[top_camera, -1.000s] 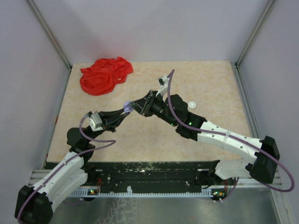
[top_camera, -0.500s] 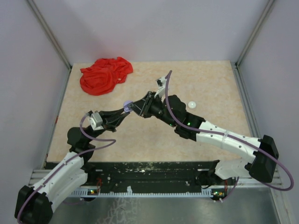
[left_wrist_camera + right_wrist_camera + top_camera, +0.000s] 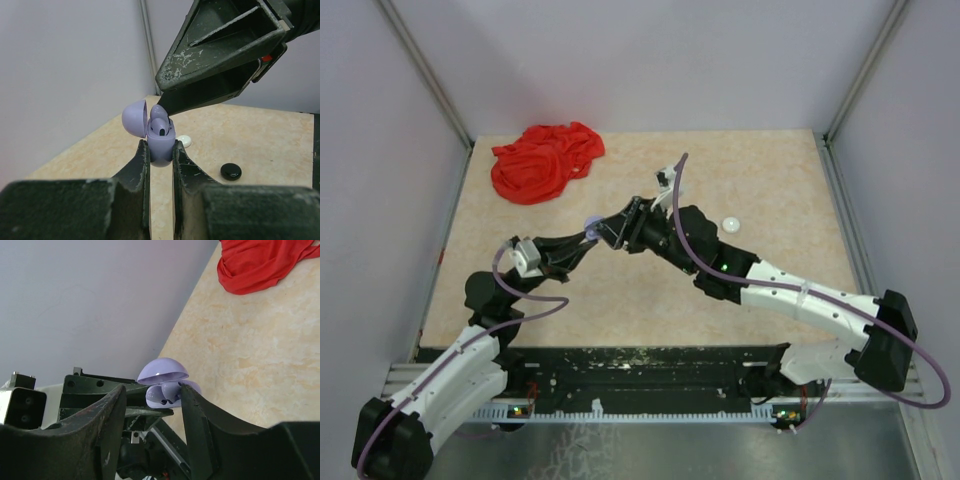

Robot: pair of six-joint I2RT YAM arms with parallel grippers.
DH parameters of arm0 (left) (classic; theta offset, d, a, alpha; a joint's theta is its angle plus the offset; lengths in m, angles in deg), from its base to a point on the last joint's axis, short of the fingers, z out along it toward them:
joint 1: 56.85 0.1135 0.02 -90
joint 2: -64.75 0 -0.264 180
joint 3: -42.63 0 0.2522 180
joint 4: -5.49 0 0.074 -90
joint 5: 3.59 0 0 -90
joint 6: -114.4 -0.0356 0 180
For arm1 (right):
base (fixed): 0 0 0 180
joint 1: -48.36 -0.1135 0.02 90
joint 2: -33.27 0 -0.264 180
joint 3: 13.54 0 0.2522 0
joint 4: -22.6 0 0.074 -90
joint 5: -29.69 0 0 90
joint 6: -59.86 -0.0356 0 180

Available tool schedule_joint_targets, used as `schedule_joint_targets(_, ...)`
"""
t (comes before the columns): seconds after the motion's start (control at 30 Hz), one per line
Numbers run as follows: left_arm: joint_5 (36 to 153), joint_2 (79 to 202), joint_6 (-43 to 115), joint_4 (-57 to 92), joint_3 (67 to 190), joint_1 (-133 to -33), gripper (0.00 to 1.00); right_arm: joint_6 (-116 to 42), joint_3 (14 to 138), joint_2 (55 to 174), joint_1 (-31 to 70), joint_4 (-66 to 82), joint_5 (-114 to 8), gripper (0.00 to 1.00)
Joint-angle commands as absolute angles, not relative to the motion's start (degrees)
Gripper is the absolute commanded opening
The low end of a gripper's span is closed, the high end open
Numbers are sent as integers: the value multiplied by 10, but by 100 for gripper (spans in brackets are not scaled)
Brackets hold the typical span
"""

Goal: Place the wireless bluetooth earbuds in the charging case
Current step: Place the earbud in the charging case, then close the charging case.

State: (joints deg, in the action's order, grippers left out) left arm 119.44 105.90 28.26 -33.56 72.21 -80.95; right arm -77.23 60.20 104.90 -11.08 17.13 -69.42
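Note:
In the left wrist view a lavender charging case (image 3: pixel 161 146) stands upright above the table, lid (image 3: pixel 134 117) tipped open, with my left gripper (image 3: pixel 160 148) shut on its lower body. A lavender earbud (image 3: pixel 159 123) sits in the top of the case. My right gripper (image 3: pixel 153 389) is open. Its fingers (image 3: pixel 220 55) straddle the top of the case (image 3: pixel 159 399). One of them lies against the earbud (image 3: pixel 172 390) and the other stands well apart. In the top view both grippers meet at the case (image 3: pixel 591 227) over the table's middle.
A crumpled red cloth (image 3: pixel 545 160) lies at the back left. A small round white piece (image 3: pixel 730 225) rests on the table right of the right arm. In the left wrist view it shows behind the case (image 3: pixel 184 140), with a round black piece (image 3: pixel 231 171) nearer.
My right gripper has opened and no longer pinches the lavender earbud, which stays in the case. The right arm has shifted slightly left. The left gripper holds still.

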Motion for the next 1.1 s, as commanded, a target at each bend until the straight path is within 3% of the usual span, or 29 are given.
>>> schedule_joint_targets(0.0, 1178, 1053, 283, -362, 729, -808, 1, -734, 610, 1023, -118, 146, -727, 50)
schedule_joint_targets(0.17, 1179, 1053, 281, -336, 736, -807, 1, -671, 630, 997, -113, 101, -757, 59)
schedule_joint_targets(0.37, 1214, 1075, 299, -291, 762, -806, 1, -562, 662, 987, -13, 62, -509, 62)
schedule_joint_targets(0.57, 1306, 1109, 310, -256, 796, -806, 1, -412, 705, 997, 5, -18, -373, 77)
schedule_joint_targets(0.87, 1425, 1128, 330, -280, 807, -804, 1, -338, 747, 1052, 7, -88, -280, 80)
schedule_joint_targets(1.07, 1440, 1130, 342, -301, 805, -804, 1, -318, 771, 1089, 7, -122, -233, 80)
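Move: The open charging case, with both earbuds in its hollows, is held at the left fingertips, its middle about 1 cm ahead, 1 cm to the right and 1 cm above that hand. From the right hand, whose fingers are already part open at the earbud, the case lies roughly 1 cm ahead and 2 cm to the left, level. On the table nearly 30 cm below the right hand, the black case lies 4 cm ahead and 25 cm right, the white case 20 cm ahead and 32 cm right. The earbud in the charging case is left free as the right fingers open wide and draw off about 5 cm to the right and slightly forward, then swing back towards the base, somewhat left and down, turning counter-clockwise and tipping down to stand either side of the case. The left hand keeps its pinch and carries the case right and back, lowering and turning it some 20 degrees clockwise. ##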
